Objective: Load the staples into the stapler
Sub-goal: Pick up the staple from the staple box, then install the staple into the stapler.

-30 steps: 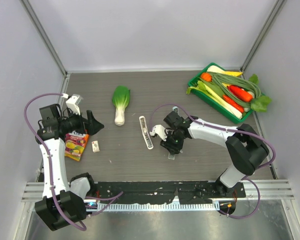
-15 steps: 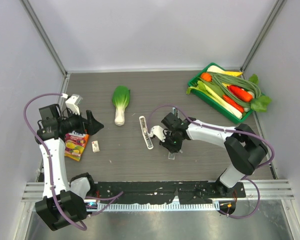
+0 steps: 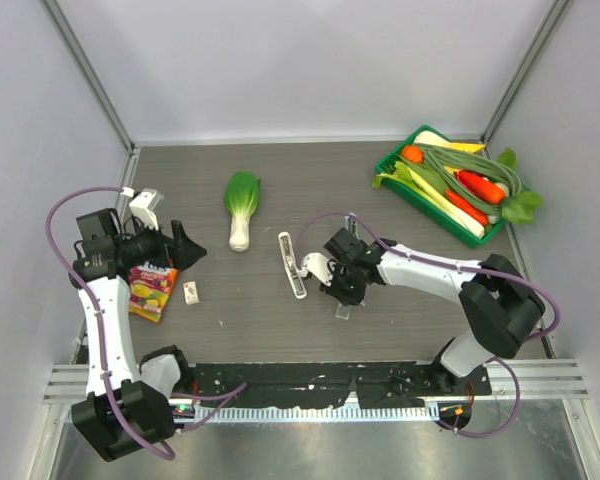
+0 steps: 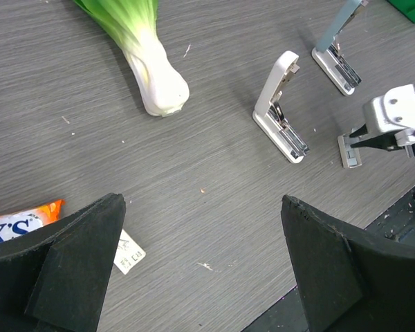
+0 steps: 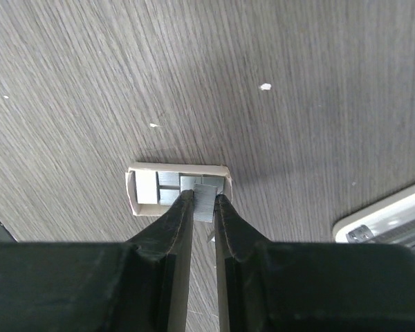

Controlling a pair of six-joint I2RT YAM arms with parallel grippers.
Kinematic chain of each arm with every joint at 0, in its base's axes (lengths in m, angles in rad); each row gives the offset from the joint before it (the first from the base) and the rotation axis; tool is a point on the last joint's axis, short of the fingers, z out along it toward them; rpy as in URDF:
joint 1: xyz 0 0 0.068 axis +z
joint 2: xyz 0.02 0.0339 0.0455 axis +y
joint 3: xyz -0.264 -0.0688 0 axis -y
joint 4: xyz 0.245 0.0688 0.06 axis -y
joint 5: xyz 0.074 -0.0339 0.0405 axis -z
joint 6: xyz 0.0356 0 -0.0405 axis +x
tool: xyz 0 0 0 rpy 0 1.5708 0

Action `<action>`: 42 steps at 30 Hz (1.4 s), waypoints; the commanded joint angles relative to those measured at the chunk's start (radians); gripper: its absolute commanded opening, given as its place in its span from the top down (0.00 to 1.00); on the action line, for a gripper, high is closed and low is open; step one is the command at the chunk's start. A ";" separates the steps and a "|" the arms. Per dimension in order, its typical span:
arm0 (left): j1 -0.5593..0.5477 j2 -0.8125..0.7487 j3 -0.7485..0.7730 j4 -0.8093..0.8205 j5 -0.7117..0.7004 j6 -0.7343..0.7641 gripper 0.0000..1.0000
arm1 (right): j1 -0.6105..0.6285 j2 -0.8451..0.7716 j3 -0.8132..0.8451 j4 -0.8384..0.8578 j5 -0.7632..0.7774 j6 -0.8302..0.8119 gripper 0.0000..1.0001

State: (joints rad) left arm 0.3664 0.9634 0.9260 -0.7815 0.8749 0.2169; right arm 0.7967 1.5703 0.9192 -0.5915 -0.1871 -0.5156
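Note:
The white stapler (image 3: 292, 265) lies hinged open at mid-table, its metal channel facing up (image 4: 288, 138). To its right sits the small open cardboard staples box (image 3: 346, 308), with silvery strips inside (image 5: 167, 188). My right gripper (image 5: 204, 197) points down into the box's right end and is shut on one strip of staples (image 5: 207, 202). Its place from above is just over the box (image 3: 342, 293). My left gripper (image 3: 188, 243) hovers far to the left, open and holding nothing (image 4: 202, 207).
A pale blue-grey stapler stands open beyond the white one. A bok choy (image 3: 242, 205) lies to the left of it. A candy packet (image 3: 152, 288) and a small printed card (image 3: 191, 292) lie under my left arm. A green vegetable tray (image 3: 395, 152) stands at the back right.
My right gripper has closed its jaws onto a staple strip in the box and hardly moved. The left arm has not moved.

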 commanded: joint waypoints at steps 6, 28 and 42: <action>0.017 -0.011 -0.004 0.016 0.027 0.012 0.01 | 0.003 -0.156 0.007 0.025 0.014 0.029 0.86; 0.037 -0.012 -0.009 0.019 0.033 0.009 0.00 | -0.209 -0.184 0.059 0.237 0.242 0.264 0.86; 0.049 -0.006 -0.015 0.033 0.022 -0.001 0.00 | -0.238 -0.182 -0.049 0.341 0.250 0.351 0.86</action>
State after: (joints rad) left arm 0.4049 0.9638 0.9161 -0.7807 0.8822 0.2165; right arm 0.5800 1.4200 0.9169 -0.3229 0.0692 -0.1932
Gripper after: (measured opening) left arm 0.994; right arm 0.210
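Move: The right hand already pinches a staple strip just above the staple box, whose middle is about 1 cm back and 1 cm below. The open blue stapler that the strip goes to stands some 11 cm ahead and 4 cm right, near the hand's height. The open white stapler is about 7 cm ahead and 10 cm left. From the left hand, the blue stapler lies roughly 31 cm right, 5 cm ahead and 19 cm below. Keep the right fingers shut on the staple strip and raise it about 4 cm clear of the box. Then carry it forward some 11 cm and a little right, still rising, to above the blue stapler's open base. Turn the hand clockwise on the way and let the fingertips swing forward, easing off as you arrive. ##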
